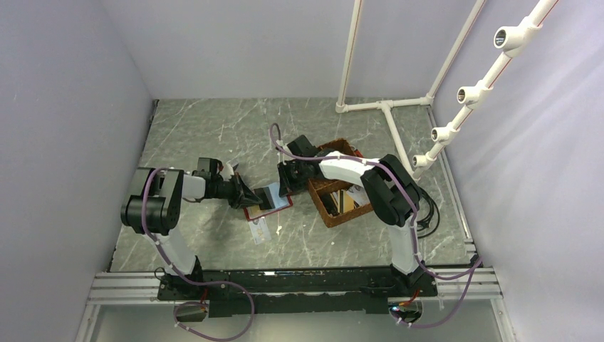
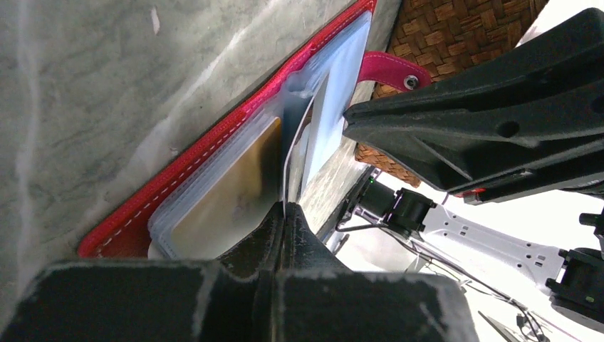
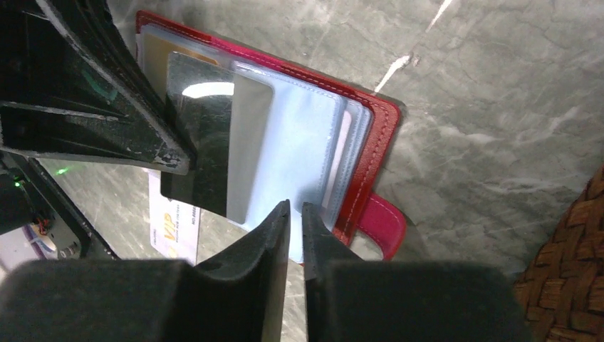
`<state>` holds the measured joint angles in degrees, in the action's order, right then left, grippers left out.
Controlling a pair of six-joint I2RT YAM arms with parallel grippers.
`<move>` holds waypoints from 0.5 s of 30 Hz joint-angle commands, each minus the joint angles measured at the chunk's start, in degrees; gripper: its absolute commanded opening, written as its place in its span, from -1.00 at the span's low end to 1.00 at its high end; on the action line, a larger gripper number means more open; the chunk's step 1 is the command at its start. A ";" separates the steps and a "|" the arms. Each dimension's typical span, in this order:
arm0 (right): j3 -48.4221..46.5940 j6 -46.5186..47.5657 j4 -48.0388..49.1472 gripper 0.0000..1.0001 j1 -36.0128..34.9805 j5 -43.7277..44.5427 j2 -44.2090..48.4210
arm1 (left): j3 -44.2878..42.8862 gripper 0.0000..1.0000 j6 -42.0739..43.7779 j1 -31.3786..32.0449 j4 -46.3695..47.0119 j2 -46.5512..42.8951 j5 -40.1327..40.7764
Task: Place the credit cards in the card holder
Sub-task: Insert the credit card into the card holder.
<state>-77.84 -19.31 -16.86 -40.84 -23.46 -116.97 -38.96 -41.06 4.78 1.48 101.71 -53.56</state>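
Note:
The card holder [image 1: 273, 199], a dark red wallet, lies open on the table with its clear sleeves up. It also shows in the left wrist view [image 2: 142, 214] and the right wrist view [image 3: 377, 121]. My left gripper [image 1: 255, 198] [image 2: 285, 210] is shut on a black and grey card [image 3: 203, 142], held on edge [image 2: 286, 178] and partly between the sleeves. A tan card [image 2: 221, 206] sits in a sleeve. My right gripper [image 1: 287, 184] [image 3: 295, 206] is slightly open at the light blue sleeve edge [image 3: 299, 157] at the wallet's side near the snap tab [image 3: 381, 224]. A white card [image 1: 260, 229] [image 3: 174, 231] lies on the table beside the wallet.
A brown woven compartment basket [image 1: 342, 189] [image 2: 456, 28] stands just right of the wallet, behind the right arm. A white pipe frame [image 1: 388, 107] stands at the back right. The right gripper's body [image 2: 484, 121] is close over the wallet.

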 commanded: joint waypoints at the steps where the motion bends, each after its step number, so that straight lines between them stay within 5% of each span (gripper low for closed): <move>1: -2.61 0.56 -5.40 -0.57 0.67 2.65 -0.02 | 2.13 -1.00 -1.85 0.90 3.11 -1.94 5.88; 5: -2.92 1.18 -6.67 -0.34 1.52 1.13 0.59 | 1.85 -1.00 -1.22 1.74 2.58 -1.17 6.57; 15: -3.12 1.38 -8.33 -0.24 2.25 2.90 0.34 | 1.08 -1.00 -2.49 4.03 2.66 -1.65 9.41</move>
<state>-79.59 -19.00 -22.28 -39.55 -22.90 -116.95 -37.63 -43.44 7.38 5.32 100.64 -49.89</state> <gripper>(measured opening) 0.380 0.009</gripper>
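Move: The left hand already has the black card partly in the blue clear pocket of the card holder. That pocket's middle is some 5 cm to its right and 3 cm ahead, about 1 cm lower; the loose VIP card lies about 8 cm back and 1 cm to the right. From the right hand, at the pocket's near edge, the pocket's middle is roughly 3 cm left and 2 cm ahead, the holder's strap 3 cm right and 1 cm ahead, the basket's middle 20 cm right and 3 cm ahead. The right fingers let go of the pocket's near edge, opening to over a third of their range, and the hand lifts a touch, then draws off about 1.5 cm to the right, ending low again. Meanwhile the left hand, still pinching the black card by its outer edge, slides it about 1 cm rightward and slightly down, farther into the pocket. ##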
